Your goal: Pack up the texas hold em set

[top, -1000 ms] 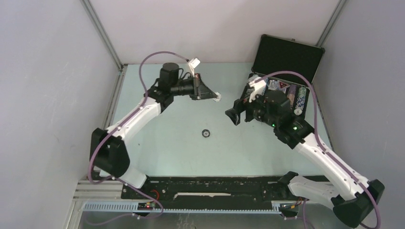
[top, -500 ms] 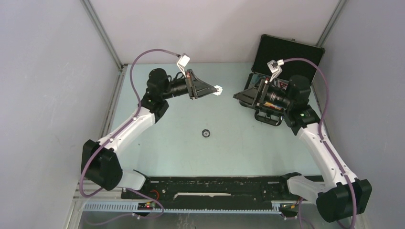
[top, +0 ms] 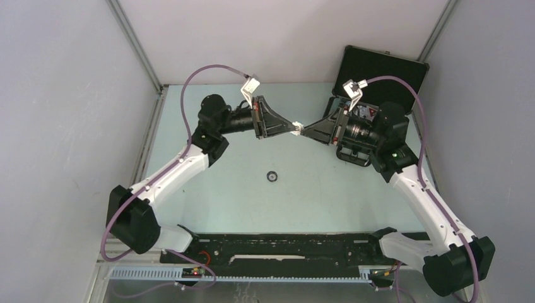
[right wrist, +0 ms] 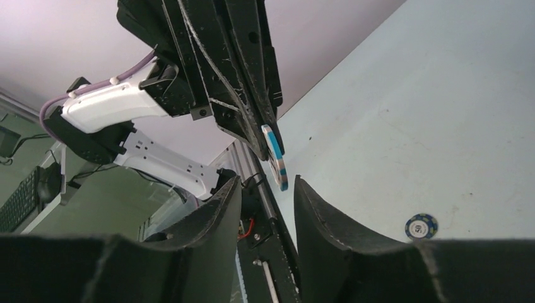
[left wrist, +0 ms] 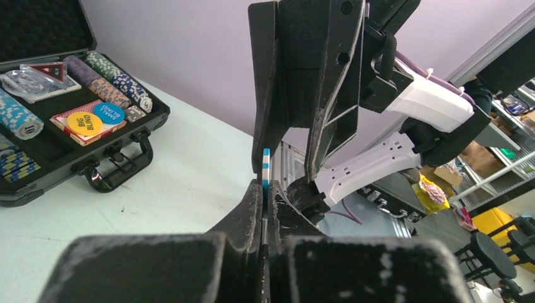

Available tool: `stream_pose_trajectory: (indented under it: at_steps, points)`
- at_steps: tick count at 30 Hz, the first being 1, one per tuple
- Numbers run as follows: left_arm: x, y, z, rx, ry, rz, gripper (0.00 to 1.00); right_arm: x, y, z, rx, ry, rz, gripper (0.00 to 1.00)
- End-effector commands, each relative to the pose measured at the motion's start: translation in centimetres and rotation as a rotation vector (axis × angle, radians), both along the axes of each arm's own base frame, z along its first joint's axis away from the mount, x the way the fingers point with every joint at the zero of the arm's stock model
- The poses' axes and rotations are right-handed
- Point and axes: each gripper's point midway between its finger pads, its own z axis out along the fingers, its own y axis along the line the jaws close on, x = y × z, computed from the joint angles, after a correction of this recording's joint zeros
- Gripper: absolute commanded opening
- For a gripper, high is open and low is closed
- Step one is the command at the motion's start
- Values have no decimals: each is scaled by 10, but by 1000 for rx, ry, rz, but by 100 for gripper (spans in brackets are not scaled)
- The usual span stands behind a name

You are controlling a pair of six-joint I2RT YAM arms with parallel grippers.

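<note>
The black silver-trimmed briefcase (top: 378,68) stands open at the back right, and the left wrist view shows its tray (left wrist: 38,165) with rows of striped chips, a card deck and yellow and blue discs. My left gripper (top: 294,130) hangs in mid-air, shut on a blue-and-white chip (left wrist: 265,165) held edge-on. My right gripper (top: 306,131) faces it tip to tip. Its jaws stand apart, with the chip (right wrist: 275,155) just beyond the right gripper (right wrist: 267,180) and touching neither finger. A dark blue chip (top: 272,176) marked 50 lies flat on the table (right wrist: 421,226).
The pale green table (top: 214,196) is walled in by grey panels on the left, back and right. A black rail (top: 277,249) with the arm bases runs along the near edge. The briefcase handle (left wrist: 120,169) points towards the middle of the table.
My right arm has risen and turned to meet the left gripper, and its jaws have narrowed. My left gripper has shifted right with the chip.
</note>
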Motion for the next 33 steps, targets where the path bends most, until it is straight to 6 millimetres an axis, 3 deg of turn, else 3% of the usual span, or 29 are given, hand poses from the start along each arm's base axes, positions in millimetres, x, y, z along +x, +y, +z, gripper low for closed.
stream_pose_trajectory:
  at_steps: [1,5,10,15,17,20,22,24,26,27,28,30,33]
  points:
    - [-19,2,14,-30,-65,-47,0,-14,5,19,10,-120,44,43]
    - [-23,0,14,-31,-73,-66,0,-23,11,18,5,-146,96,39]
    - [-30,-2,16,-35,-89,-88,0,-23,10,20,2,-171,82,25]
    - [-32,-3,16,-33,-89,-96,0,-27,9,22,10,-200,80,23]
    - [-33,-3,16,-32,-88,-102,0,-27,8,20,13,-207,74,19]
    - [-35,-3,18,-37,-93,-103,0,-26,7,18,8,-213,63,0]
    - [-34,-3,19,-35,-86,-91,2,-24,7,17,1,-218,51,0]
    - [-30,-2,19,-25,-76,-64,31,-16,2,13,-17,-212,6,0]
    - [-25,-1,15,-2,-78,-22,52,-5,-4,5,-56,-218,-65,0]
    - [-21,1,13,18,-78,9,72,5,-8,1,-81,-221,-124,0]
    - [-16,3,11,38,-79,45,85,12,-14,-5,-113,-224,-176,0]
    - [-13,7,12,53,-88,80,99,28,-25,-22,-188,-198,-280,0]
    - [-5,15,15,57,-87,152,100,43,-43,-41,-305,-232,-348,0]
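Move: The white-and-blue chip, still pinched in the left fingers, lies at the mouth of the half-open right gripper, about 3 cm to the left of the right hand and 1 cm farther out, at the same height. On the table the black chip lies some 10 cm to the right hand's left, 1 cm ahead and 30 cm below, and the open case some 26 cm to its right, 20 cm ahead and 30 cm below. From the left hand, the right gripper's fingers are about 5 cm to the right, 1 cm nearer the base. Both hands draw back together by some 2 cm, the right also easing about 1 cm to the left as its half-open fingers shut and pinch the white-and-blue chip by its edge, the left keeping its own pinch until they have closed. The left then opens wide and lets go, coming forward about 1 cm, while the right, its wrist turning clockwise and rolling, carries the chip forward about 3 cm, right and down, away from the left fingers. ##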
